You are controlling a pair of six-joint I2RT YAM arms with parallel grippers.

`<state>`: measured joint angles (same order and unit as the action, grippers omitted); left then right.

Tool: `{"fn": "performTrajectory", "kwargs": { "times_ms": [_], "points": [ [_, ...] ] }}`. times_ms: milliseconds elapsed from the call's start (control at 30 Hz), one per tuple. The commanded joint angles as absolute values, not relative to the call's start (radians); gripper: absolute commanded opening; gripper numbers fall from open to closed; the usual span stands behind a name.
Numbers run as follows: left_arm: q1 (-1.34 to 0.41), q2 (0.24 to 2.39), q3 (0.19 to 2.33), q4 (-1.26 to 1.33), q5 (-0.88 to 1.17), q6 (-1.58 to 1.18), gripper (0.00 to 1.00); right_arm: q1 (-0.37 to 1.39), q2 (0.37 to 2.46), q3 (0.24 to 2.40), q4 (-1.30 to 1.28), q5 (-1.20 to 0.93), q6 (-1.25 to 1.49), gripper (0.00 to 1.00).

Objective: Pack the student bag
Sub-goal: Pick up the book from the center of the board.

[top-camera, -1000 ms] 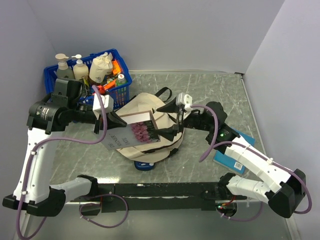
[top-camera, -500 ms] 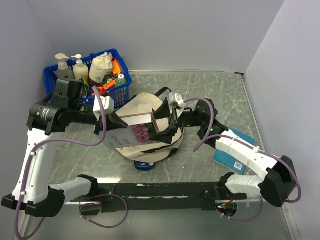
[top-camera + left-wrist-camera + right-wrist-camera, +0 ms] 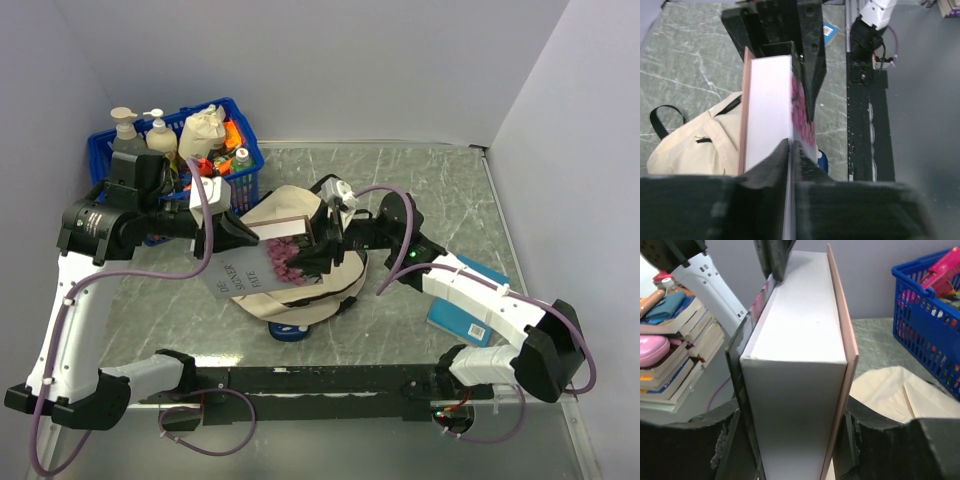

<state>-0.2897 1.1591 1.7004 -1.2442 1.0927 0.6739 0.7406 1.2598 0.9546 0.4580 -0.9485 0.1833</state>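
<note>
The student bag [image 3: 295, 203] lies cream-beige in the middle of the table, also seen in the left wrist view [image 3: 695, 145] and the right wrist view [image 3: 890, 390]. Above it hangs a thick book [image 3: 262, 268] with a pink-flowered cover, held spine-down between both arms. My left gripper [image 3: 243, 231] is shut on the thin front cover alone [image 3: 791, 150], beside the white page block [image 3: 770, 95]. From the other end my right gripper [image 3: 320, 238] straddles the whole book [image 3: 795, 340], its jaws pressed against both covers [image 3: 792, 415].
A blue plastic basket [image 3: 100, 150] of bottles and a small cloth pouch stands at the back left, close behind my left arm. A blue book [image 3: 465, 310] lies at the right. A blue object [image 3: 285, 331] pokes out under the bag's near edge.
My right arm has moved left to the book's end and its jaws have closed onto both covers. The left gripper has kept its pinch on the cover.
</note>
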Motion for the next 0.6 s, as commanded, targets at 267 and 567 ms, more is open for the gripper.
{"fn": "performTrajectory", "kwargs": {
  "times_ms": [267, 567],
  "points": [
    [-0.293, 1.084, 1.614, -0.943, 0.899, 0.477, 0.84, 0.635, 1.046, 0.993, -0.019, -0.408, 0.17, 0.0],
    [-0.539, 1.155, 1.418, -0.982, 0.867, 0.56, 0.83, 0.526, 0.796, 0.927, -0.328, 0.125, 0.408, 0.0]
  ]
}}
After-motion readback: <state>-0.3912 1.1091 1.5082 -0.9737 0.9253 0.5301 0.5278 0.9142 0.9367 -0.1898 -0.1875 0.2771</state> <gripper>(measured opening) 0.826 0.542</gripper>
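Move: My right hand already grips the right end of the thick book, whose middle is about 8 cm to its left and 2 cm lower. That middle hangs about 8 cm below my left hand and 1 cm to its right, with my left fingers still pinching the book. The bag lies about 15 cm ahead of my right hand, 4 cm to its left and 30 cm below; the pencil case is roughly 4 cm back, 4 cm left and 32 cm below. I open my left hand wide to let the book go, easing about 3 cm forward as it clears, then start to sink towards the bag. With my right hand keeping its grip, I carry the book right by about 15 cm and forward by 10 cm, speeding up, and turn it some 55 degrees clockwise with the fingers tipping a little down. ##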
